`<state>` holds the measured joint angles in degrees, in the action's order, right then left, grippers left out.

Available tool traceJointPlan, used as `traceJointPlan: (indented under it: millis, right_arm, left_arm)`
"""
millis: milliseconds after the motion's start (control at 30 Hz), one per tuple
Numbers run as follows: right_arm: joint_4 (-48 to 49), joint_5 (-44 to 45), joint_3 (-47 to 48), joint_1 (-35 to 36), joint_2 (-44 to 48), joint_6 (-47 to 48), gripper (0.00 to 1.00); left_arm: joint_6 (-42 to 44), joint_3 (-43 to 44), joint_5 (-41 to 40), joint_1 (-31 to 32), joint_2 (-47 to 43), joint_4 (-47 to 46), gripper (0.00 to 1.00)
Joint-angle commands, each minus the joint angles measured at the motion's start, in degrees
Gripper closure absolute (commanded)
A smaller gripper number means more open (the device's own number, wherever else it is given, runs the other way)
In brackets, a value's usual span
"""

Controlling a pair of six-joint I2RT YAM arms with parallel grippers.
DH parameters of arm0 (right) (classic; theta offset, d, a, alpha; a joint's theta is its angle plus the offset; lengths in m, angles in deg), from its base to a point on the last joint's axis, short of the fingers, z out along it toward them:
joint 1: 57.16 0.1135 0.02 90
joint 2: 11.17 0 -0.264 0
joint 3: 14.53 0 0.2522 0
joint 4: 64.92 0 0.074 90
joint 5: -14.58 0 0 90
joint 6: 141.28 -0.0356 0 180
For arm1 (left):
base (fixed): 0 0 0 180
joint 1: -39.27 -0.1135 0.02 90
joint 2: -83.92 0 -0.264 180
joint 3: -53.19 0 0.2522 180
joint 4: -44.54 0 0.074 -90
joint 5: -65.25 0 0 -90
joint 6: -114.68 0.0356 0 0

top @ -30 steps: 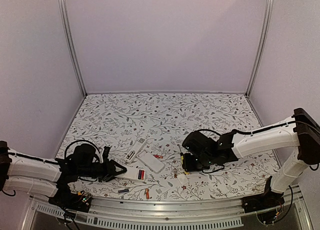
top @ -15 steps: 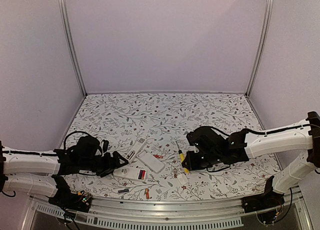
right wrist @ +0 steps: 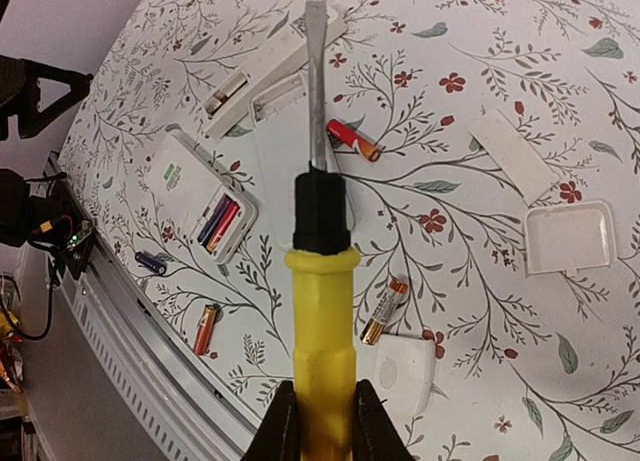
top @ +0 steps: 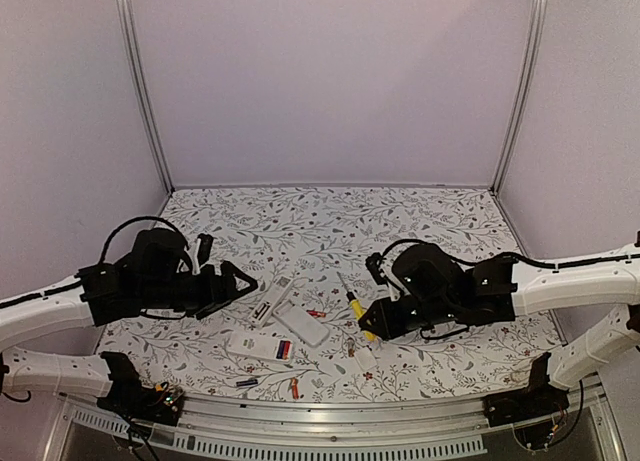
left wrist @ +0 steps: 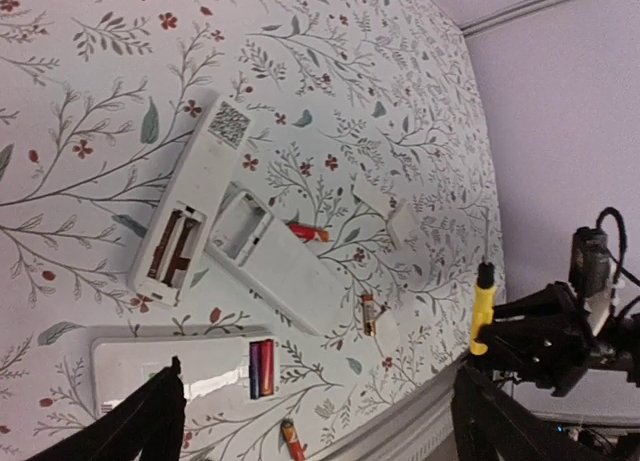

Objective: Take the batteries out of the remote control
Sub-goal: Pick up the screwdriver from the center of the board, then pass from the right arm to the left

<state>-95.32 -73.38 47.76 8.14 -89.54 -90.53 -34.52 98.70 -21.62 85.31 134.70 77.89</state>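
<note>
The white remote control (top: 255, 344) (left wrist: 190, 366) (right wrist: 190, 186) lies near the front edge with its compartment open. Two batteries (top: 284, 350) (left wrist: 261, 368) (right wrist: 219, 222), one red and one dark, sit inside it. Loose batteries lie on the cloth: a red one (top: 316, 313) (right wrist: 353, 140), an orange one (top: 294, 387) (left wrist: 291, 439) and a dark one (top: 247, 382) (right wrist: 150, 262). My left gripper (top: 226, 271) (left wrist: 320, 431) hangs open and empty above the table, left of the remotes. My right gripper (top: 376, 321) (right wrist: 322, 421) is shut on a yellow-handled screwdriver (top: 352, 305) (right wrist: 320, 311).
Two more white remotes (top: 272, 301) (top: 303, 325) lie side by side with empty compartments. White cover plates (right wrist: 510, 156) (right wrist: 570, 238) (right wrist: 405, 371) rest to the right, with another cell (right wrist: 384, 311) (left wrist: 369, 314) beside one. The metal front rail (top: 330, 421) borders the table.
My left gripper opened wide and rose off the table, away from the front remote. My right arm lifted a little, still gripping the screwdriver.
</note>
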Motion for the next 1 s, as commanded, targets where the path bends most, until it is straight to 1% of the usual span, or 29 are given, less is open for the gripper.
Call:
traceJointPlan:
  millis: [0,167,367,467,667,800,900,967]
  right_arm:
    - [-0.9,-0.6,4.0,2.6,1.0,6.9,0.93]
    - [-0.8,-0.7,7.7,5.0,-0.8,10.4,0.93]
    - [-0.5,-0.9,11.7,7.4,-4.2,12.7,0.93]
    - [-0.4,-0.8,12.8,8.0,-5.8,13.2,0.94]
    - [0.3,-1.1,13.5,8.4,-6.5,13.6,0.94]
    - [0.8,-1.4,13.7,8.6,-6.4,14.0,0.94]
    - [0.8,-1.4,14.0,8.8,-6.4,14.3,0.94]
    - [0.8,-1.4,14.1,8.9,-6.4,14.4,0.94]
  left_arm:
    - [1.2,5.8,7.2,4.1,1.7,-6.6,0.08]
    - [-0.6,8.3,11.2,7.5,6.1,-13.6,0.07]
    - [-3.6,6.3,14.0,8.8,10.1,-23.6,0.08]
    - [-4.3,5.5,14.2,8.9,10.7,-26.1,0.15]
    - [-5.8,3.7,12.4,8.9,10.8,-26.2,0.38]
    - [-6.8,2.8,11.2,8.8,10.9,-26.2,0.45]
    - [-6.9,2.9,10.9,8.8,11.5,-26.2,0.47]
    - [-6.9,3.1,11.0,8.7,11.8,-26.6,0.51]
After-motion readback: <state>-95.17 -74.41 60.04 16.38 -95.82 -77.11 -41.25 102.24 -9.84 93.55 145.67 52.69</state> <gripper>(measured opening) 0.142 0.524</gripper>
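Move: The left hand, empty and wide open, has the screwdriver's middle about 24 cm to its right, 2 cm back and at its own height. On the table, some 12 cm below the left hand, the blank white case lies 14 cm right and 2 ahead, the narrow remote 7 right and 8 ahead. The right hand holds the screwdriver, whose middle lies about 5 cm ahead, 4 left and 2 above; the left fingers are 28 cm left, 7 ahead and 2 up. Rightward and up, the left hand swings about 10 cm across to the screwdriver's tip, rolling its left side down and turning clockwise, its fingers narrowing from wide to about half open around the shaft. The right hand keeps its grip on the handle and brings the screwdriver some 7 cm left, with a rise and a slight draw back, turning counter-clockwise to point the shaft into the left fingers; whether they touch it can't be seen. ##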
